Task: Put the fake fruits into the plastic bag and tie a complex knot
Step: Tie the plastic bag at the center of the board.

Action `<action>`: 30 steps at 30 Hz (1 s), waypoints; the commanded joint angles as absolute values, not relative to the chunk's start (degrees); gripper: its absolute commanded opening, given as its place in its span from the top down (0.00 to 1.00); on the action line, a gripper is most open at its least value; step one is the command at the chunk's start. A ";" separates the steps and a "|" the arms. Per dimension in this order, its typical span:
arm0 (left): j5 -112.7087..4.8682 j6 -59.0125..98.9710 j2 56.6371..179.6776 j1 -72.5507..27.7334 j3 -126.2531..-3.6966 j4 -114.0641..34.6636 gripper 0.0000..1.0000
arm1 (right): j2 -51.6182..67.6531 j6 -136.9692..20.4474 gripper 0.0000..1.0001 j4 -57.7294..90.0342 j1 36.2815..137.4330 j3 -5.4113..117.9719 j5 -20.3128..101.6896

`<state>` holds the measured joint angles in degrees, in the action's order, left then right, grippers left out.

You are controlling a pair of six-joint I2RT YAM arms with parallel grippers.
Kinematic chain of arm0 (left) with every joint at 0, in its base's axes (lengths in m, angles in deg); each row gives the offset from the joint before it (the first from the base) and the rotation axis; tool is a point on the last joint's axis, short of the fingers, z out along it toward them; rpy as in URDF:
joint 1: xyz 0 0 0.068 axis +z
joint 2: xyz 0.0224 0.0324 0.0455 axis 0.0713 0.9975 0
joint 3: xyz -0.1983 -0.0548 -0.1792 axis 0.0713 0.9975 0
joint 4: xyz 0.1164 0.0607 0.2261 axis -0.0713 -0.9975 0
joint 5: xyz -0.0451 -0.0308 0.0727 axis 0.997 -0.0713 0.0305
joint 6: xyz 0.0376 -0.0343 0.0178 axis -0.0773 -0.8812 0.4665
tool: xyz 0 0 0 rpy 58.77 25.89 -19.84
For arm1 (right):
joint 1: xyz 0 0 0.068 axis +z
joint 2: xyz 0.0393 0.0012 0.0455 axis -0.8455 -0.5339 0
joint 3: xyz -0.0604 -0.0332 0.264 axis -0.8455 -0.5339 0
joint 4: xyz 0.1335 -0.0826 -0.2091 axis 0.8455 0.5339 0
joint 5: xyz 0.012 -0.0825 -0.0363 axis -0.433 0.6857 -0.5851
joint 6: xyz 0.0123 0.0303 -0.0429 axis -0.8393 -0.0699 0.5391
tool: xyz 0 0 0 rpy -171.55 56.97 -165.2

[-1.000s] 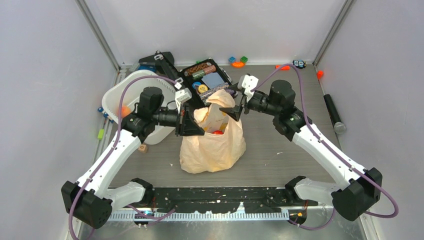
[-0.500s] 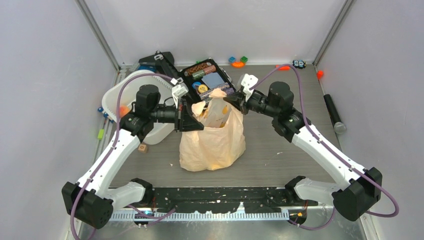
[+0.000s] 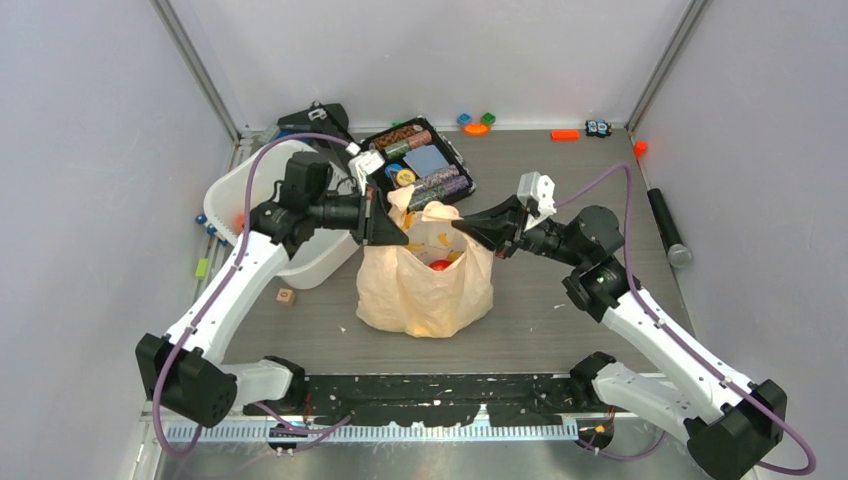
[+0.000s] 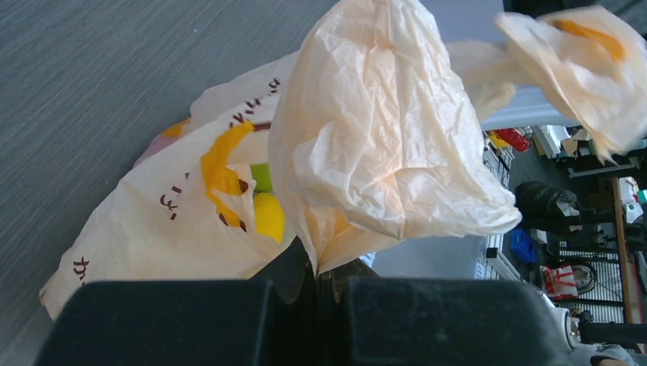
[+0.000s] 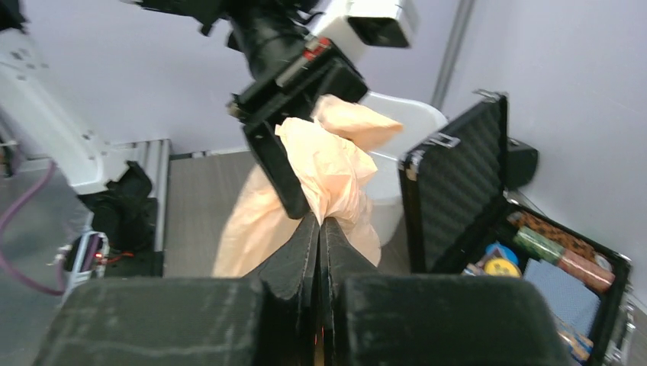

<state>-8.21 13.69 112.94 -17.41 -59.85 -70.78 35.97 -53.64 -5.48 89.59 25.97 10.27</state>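
The plastic bag stands in the middle of the table, pale peach and crinkled, its mouth pulled apart. Through the mouth a red fruit shows; the left wrist view shows a yellow fruit and a green one inside. My left gripper is shut on the bag's left handle, which bunches out of the jaws. On the bag's right side my right gripper is shut on the other handle, which is pinched between the closed jaws.
A white tub stands left of the bag, under the left arm. Behind the bag lies an open black case of small items. Small coloured blocks lie along the back edge, and a black cylinder lies at the right.
My right gripper was open beside the bag's top; it has shut on the right handle and drawn it toward me, the arm swinging right. The left gripper kept its hold.
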 commanded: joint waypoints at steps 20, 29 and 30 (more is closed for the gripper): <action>-19.40 32.80 116.69 -29.73 -71.44 -91.47 0.66 | 29.18 -63.60 0.95 -13.93 95.49 23.42 4.82; -21.13 35.75 112.19 -31.06 -69.16 -90.79 0.17 | 26.63 -64.28 0.95 -13.47 95.76 24.38 6.50; -21.17 35.77 111.80 -31.13 -68.98 -90.66 0.14 | 26.39 -64.30 0.95 -13.37 95.82 24.44 6.72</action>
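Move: The plastic bag's open mouth, whose rim both grippers already pinch, lies about 4 cm to the right of the left hand, level with it in reach and some 4 cm lower. From the right hand the mouth's middle is about 3 cm left, 2 cm back and 8 cm down. The red fruit inside sits roughly 6 cm right and 5 cm back of the left hand, 17 cm below. The open black case lies on the board about 13 cm ahead and 2 cm right of the left hand, 26 cm below. The right fingers keep their pinch on the bag and draw it about 4 cm back, then carry it some 5 cm left and 5 cm down towards the left gripper, easing slightly forward again. The left hand edges right, then pulls back about 5 cm with a small dip, its fingers tilting down some 15 degrees and swinging clockwise; late on they open wide and let go of the rim. ##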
